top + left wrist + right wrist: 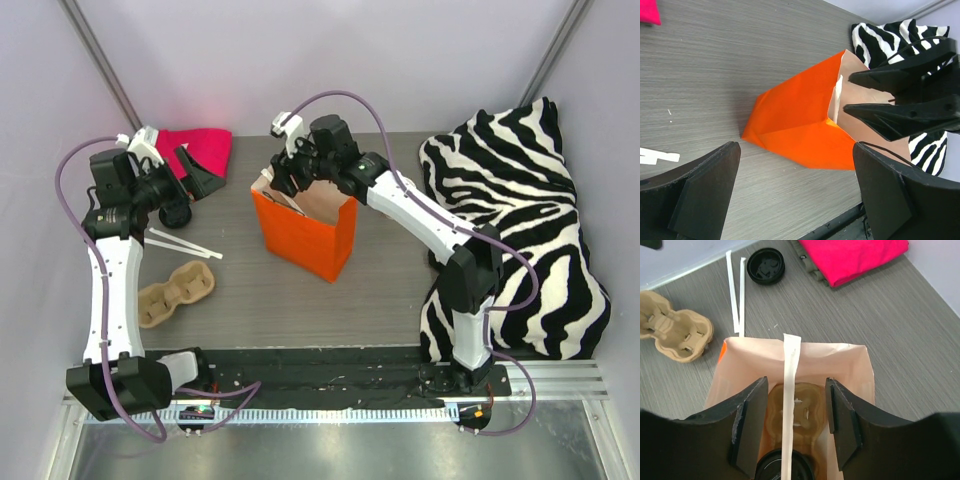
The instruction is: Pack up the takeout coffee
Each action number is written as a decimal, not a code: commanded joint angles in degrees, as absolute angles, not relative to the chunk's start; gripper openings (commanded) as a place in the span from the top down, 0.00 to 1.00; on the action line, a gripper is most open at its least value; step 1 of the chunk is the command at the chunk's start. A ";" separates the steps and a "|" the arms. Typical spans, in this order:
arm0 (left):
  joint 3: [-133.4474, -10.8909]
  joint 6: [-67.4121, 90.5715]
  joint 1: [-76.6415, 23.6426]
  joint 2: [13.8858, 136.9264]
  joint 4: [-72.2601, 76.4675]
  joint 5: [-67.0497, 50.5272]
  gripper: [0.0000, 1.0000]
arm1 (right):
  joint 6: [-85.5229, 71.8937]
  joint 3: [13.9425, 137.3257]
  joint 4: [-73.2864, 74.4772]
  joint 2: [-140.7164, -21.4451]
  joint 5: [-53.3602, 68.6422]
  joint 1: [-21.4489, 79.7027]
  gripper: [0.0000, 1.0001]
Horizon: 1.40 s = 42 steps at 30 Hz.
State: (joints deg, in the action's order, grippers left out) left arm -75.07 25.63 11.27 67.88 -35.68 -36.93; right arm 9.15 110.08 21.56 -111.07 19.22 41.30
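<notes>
The orange paper bag (305, 238) stands upright mid-table with its mouth open. Looking down into it in the right wrist view, the takeout coffee's black lid (771, 469) shows at the bottom, seated in a brown cardboard tray (810, 415); the cup body is hidden. A white wrapped straw (791, 365) leans up out of the bag. My right gripper (796, 385) hovers open at the bag's mouth (296, 182), the straw passing loosely between its fingers. Left of the bag, my left gripper (797, 192) is wide open and holds nothing (200, 172).
A second cardboard cup tray (175, 293), two wrapped straws (185, 243) and a loose black lid (766, 266) lie on the left side of the table. A pink cloth (205, 145) sits at the back left, and a zebra-striped cushion (520, 230) fills the right.
</notes>
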 commanded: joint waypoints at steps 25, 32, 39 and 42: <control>-74.88 26.89 11.25 69.35 -31.99 -38.14 0.00 | 7.82 111.97 23.55 -102.66 19.60 42.19 0.99; -74.97 27.07 11.25 69.17 -31.55 -38.32 0.00 | 6.15 108.55 25.49 -100.81 20.39 42.19 0.99; -74.53 26.98 11.25 68.82 -31.47 -38.14 0.00 | 1.77 105.39 24.09 -99.93 20.39 42.19 0.99; -74.44 26.81 11.25 68.82 -31.47 -38.06 0.00 | 0.53 103.54 23.12 -99.32 20.65 42.10 0.99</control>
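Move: The paper straw leans in the orange bag, its upper stretch already between my right hand's half-open fingers; its middle is about 3 cm right, 1 cm back and 6 cm below that hand. The bag's middle lies level with the hand, some 4 cm right and 13 cm lower; inside it, the lidded cup is roughly 5 cm right, 1 cm back and 15 cm below. From my left hand the straw is about 21 cm right, 3 cm back and 10 cm lower. I sink my right hand about 3 cm farther around the straw, then shut the half-open fingers and pinch it near its upper end. Keeping that grip, I draw it up some 9 cm while going back and a little to the right, over the bag's opening, then lower it again by about 3 cm, still drifting back. ##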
